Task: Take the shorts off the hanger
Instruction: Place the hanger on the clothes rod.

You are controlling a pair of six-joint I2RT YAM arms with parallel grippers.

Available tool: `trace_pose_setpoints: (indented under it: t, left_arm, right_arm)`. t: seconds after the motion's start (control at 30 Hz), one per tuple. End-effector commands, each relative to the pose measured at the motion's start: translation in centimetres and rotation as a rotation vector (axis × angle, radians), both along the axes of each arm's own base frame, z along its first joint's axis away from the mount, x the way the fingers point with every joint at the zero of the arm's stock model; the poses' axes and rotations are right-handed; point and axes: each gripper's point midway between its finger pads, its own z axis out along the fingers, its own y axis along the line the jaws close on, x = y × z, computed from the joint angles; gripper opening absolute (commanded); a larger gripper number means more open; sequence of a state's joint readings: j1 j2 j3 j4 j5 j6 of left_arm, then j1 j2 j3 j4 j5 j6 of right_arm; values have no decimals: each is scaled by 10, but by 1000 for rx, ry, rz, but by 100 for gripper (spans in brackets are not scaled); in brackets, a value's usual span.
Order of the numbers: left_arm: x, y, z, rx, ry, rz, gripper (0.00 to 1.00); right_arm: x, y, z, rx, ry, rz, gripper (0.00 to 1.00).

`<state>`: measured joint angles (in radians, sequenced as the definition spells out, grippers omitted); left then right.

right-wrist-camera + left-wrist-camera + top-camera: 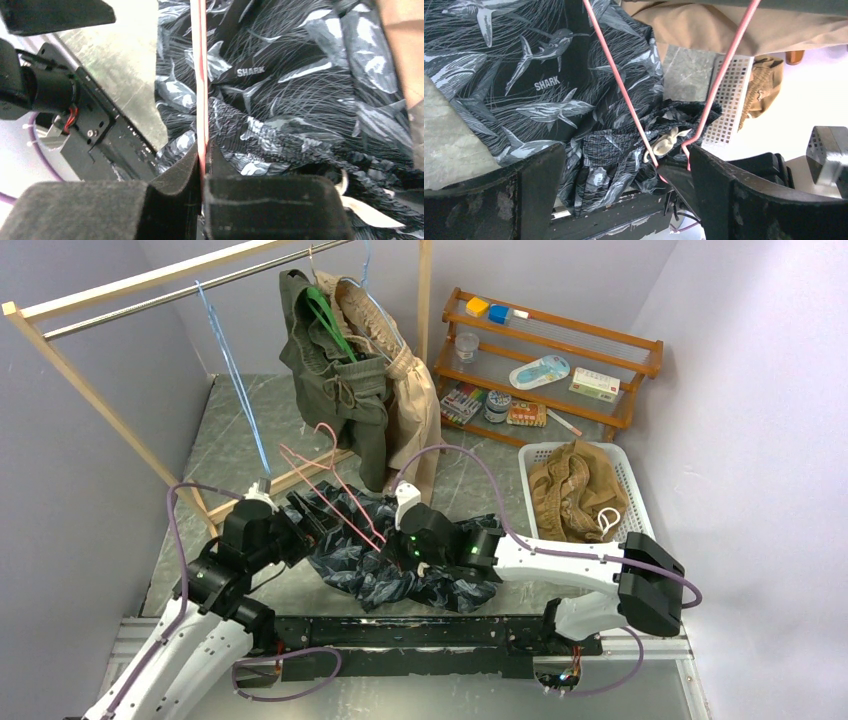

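Note:
Dark navy shark-print shorts [400, 565] lie crumpled on the table with a pink wire hanger [335, 480] held above them. My right gripper [388, 540] is shut on the hanger's wire; in the right wrist view the pink wire [201, 75] runs straight down into the closed pads [175, 175] over the navy shorts [300, 100]. My left gripper [312, 516] stands open beside the hanger; its wide-apart fingers [484, 200] frame the navy shorts [549, 85], the hanger [624, 90] and a pale drawstring knot [666, 142], gripping nothing. Olive shorts [335, 390] and beige shorts [412, 390] hang on the rail.
Tan-brown shorts [572, 490] fill a white basket [625, 475] at the right. A wooden shelf [550, 350] with small items stands at the back right. A bare blue hanger [235, 380] hangs from the wooden rack [90, 390], whose legs stand at the left.

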<state>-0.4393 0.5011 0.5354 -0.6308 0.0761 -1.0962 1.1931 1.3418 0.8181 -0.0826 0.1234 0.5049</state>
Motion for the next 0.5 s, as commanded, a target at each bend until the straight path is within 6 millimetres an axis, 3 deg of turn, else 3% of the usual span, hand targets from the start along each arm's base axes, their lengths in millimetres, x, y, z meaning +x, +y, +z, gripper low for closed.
trace_pose_setpoints:
  t: [0.0, 0.37, 0.47]
  left_arm:
    - [2, 2, 17, -29, -63, 15, 97]
    - [-2, 18, -4, 60, 12, 70, 99]
    - [-1, 16, -5, 50, 12, 71, 99]
  right_arm:
    - [23, 1, 26, 26, -93, -96, 0]
    - [44, -9, 54, -120, -284, -51, 0]
    - [56, -3, 87, -68, -340, -105, 0]
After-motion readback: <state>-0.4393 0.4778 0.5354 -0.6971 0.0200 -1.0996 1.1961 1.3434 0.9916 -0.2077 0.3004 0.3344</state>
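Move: The right hand holds the bare pink hanger; the free stretch of clothes rod between the blue hanger and the olive shorts lies about 28 cm ahead, 18 cm to its left and 44 cm up. The blue hanger's middle is some 20 cm ahead, 26 left and 30 up, the olive shorts' about 28 ahead, 9 left and 19 up; the shark shorts lie about 12 below, 3 ahead and 1 right. From the left hand the stretch is roughly 25 ahead, 5 left and 41 up. Keeping the end of the pink hanger pinched between its shut fingers, the right hand lifts away from the shark shorts on the floor and reaches forward towards the clothes rod, about 5 cm up and 4 cm forward with hardly any sideways travel, starting almost level and then climbing ever more steeply. As it rises the wrist tips the fingers upward by about 15 degrees, bringing the hook end, which leads ahead and to the left, up towards the rod. ##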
